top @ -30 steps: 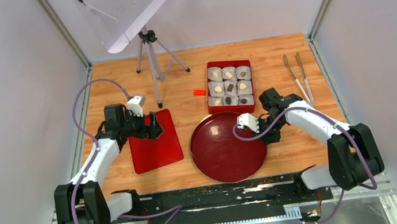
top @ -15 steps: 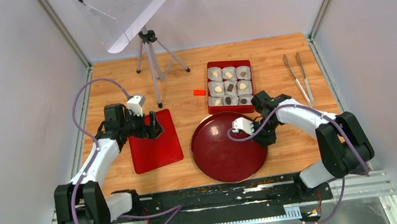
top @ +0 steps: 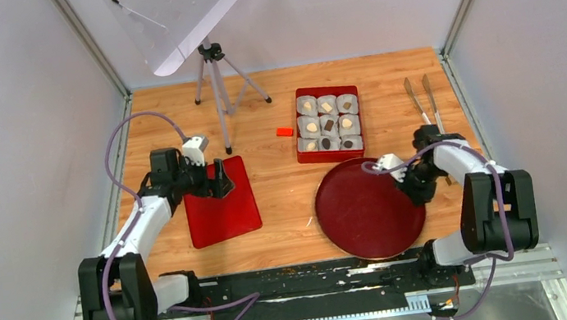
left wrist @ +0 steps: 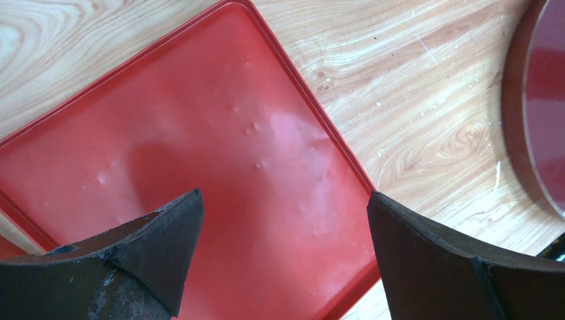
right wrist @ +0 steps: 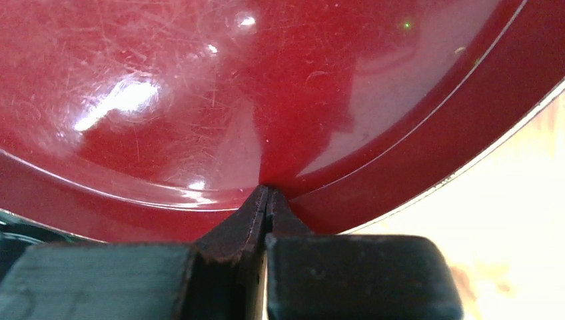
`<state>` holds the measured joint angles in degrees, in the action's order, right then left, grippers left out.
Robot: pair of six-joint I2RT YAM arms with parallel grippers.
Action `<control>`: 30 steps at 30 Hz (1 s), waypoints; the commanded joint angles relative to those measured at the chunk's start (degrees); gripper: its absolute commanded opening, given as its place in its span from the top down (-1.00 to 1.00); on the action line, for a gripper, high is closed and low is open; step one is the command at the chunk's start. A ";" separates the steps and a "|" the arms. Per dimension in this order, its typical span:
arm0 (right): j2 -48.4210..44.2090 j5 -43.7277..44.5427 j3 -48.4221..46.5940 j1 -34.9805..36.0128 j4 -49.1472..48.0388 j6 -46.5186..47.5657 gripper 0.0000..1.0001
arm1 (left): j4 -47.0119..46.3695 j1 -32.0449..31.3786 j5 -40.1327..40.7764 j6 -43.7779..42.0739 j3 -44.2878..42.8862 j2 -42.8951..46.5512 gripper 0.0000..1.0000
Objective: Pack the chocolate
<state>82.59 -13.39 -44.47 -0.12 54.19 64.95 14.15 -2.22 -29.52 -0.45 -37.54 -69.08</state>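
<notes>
The chocolate (top: 329, 125), cream and dark brown pieces, sits in white paper cups inside the red box (top: 324, 89) at the back centre. My right gripper (top: 414, 185) is shut on the right rim of the dark red round plate (top: 366, 215); in the right wrist view the fingertips (right wrist: 268, 190) pinch the plate's rim (right wrist: 413, 167). My left gripper (top: 218, 177) is open and empty just above the flat red lid (top: 220, 210); the left wrist view shows its jaws (left wrist: 283, 195) wide apart over the lid (left wrist: 200, 133).
Metal tongs (top: 425, 112) lie at the back right, just beyond my right arm. A small orange-red block (top: 285, 132) lies left of the box. A tripod (top: 216, 78) stands at the back left. The plate's edge shows in the left wrist view (left wrist: 533, 107).
My right gripper has pulled the dark red plate to the right, away from below the box's left side. The left arm has not moved.
</notes>
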 commanded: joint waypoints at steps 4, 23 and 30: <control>2.32 6.03 -1.10 -15.92 -2.41 8.72 1.00 | -2.60 0.22 -0.56 0.18 -0.78 -1.50 -1.00; 12.98 10.47 -12.53 -31.72 -8.44 6.36 0.97 | -0.88 -2.77 1.20 -2.22 -3.30 -3.36 -1.00; 3.81 3.23 -13.74 -22.73 1.19 1.15 0.88 | -0.52 -2.97 1.59 -2.66 -3.10 -3.13 -1.00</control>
<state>93.45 -5.93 -57.34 -29.76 50.74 69.12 14.20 -4.91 -28.05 -1.87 -39.05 -72.34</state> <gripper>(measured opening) 0.036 1.000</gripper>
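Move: The plate's middle lies about 14 cm to the right hand's left and 2 cm back; that hand's shut fingertips already stand inside its right-hand rim, just over its floor. From the same hand the wood block is about 9 cm to the right and 3 cm ahead, the tongs 23 cm ahead and 5 cm right, the chocolate box 24 cm ahead and 23 cm left. From the left hand the plate is roughly 41 cm right, 12 cm back and 8 cm below. With its fingers kept shut and pointing down, the right hand goes on pushing outward on the inside of the plate's right rim, sweeping level to the right by about 16 cm towards the table's right edge while turning some 25 degrees clockwise. The sweep slows to a stop, then the hand eases back left and forward and rises about 1 cm, the fingertips coming free of the rim but staying over the plate. ##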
